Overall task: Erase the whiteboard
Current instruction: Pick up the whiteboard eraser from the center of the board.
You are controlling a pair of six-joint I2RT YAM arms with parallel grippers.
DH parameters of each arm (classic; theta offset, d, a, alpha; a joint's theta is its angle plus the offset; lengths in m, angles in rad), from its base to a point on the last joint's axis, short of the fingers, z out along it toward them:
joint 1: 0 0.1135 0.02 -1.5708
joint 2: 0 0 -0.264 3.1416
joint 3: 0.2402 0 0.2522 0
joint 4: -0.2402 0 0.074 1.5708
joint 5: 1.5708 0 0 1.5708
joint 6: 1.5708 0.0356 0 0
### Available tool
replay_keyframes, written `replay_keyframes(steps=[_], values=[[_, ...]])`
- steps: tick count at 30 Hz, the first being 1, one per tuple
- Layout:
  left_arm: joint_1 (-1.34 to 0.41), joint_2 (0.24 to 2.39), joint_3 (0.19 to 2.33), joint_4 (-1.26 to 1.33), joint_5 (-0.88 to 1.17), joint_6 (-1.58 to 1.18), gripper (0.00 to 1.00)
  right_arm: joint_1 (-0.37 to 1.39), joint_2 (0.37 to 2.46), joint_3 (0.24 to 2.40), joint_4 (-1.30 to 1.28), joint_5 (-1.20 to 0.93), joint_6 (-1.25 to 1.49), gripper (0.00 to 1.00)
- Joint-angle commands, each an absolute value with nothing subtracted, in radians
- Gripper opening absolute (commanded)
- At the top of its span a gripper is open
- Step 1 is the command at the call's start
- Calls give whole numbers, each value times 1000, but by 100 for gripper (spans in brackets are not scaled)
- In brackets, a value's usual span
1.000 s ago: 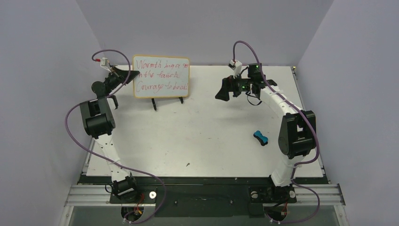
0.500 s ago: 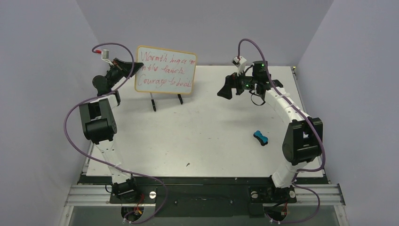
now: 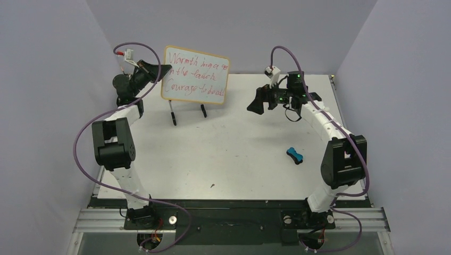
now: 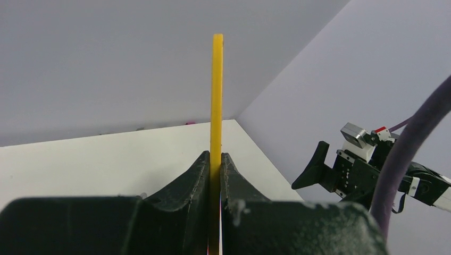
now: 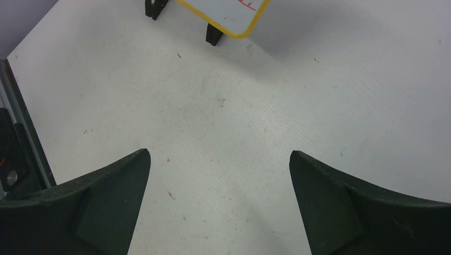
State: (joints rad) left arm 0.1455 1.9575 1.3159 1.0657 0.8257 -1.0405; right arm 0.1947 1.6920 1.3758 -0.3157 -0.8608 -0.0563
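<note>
The whiteboard (image 3: 195, 74), gold-framed and covered with red handwriting, hangs tilted in the air above its stand at the back left. My left gripper (image 3: 165, 69) is shut on its left edge. In the left wrist view the board shows edge-on as a yellow strip (image 4: 217, 95), pinched between the black fingers of the left gripper (image 4: 215, 155). My right gripper (image 3: 256, 102) hovers at the back right, apart from the board. It stands open (image 5: 219, 154) over bare table, with the board's lower corner (image 5: 234, 16) at the top of its view.
The black wire easel stand (image 3: 187, 112) is on the table below the lifted board, its feet (image 5: 213, 34) also in the right wrist view. A small blue bone-shaped eraser (image 3: 294, 155) lies on the right part of the white table (image 3: 223, 159). Purple walls enclose the back and sides.
My left gripper has lifted the whiteboard off the easel, up and to the right, tilting it. The right arm has shifted slightly to the right, still open.
</note>
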Motion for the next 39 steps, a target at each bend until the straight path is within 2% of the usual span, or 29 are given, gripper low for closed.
replay_keyframes(steps=[1,8,24,32,36,39], values=[[132,1882,1353,1057,707,-1043,0,183,1639,1375,-283,-869,-64,100],[60,1824,1338,1003,656,-1027,0,171,1595,1343,-324,-855,-113,100],[-193,1365,664,1052,336,-893,0,83,1376,1144,-518,-817,-361,100],[-253,1172,377,1087,292,-799,0,-39,1198,981,-537,-788,-579,100],[-276,1139,284,1123,292,-758,0,-145,1176,954,-518,-830,-546,100],[-304,1140,233,1170,298,-736,0,-154,1207,990,-669,-810,-646,100]])
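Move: The right hand, open and empty, has the eraser on the table about 17 cm to its right, 12 cm back towards the base and 20 cm below. The whiteboard is some 22 cm to its left and 12 cm ahead, higher up. The left hand already holds the whiteboard by its left edge, with the stand about 28 cm beneath; for it the clear middle of the table is about 23 cm back, 18 cm right and 30 cm down, the eraser about 24 cm back, 46 cm right and 30 cm down. Keeping its pinch on the whiteboard's left edge, the left hand edges forward, swings right, then draws the board back about 21 cm while sinking some 10 cm, away from the stand, wrist tipping slightly down. The right hand travels about 15 cm right and 9 cm back, sinking a little, to hang high above the eraser, wrist turning some 20 degrees to point more downward and forward, fingers wide open and touching nothing. ##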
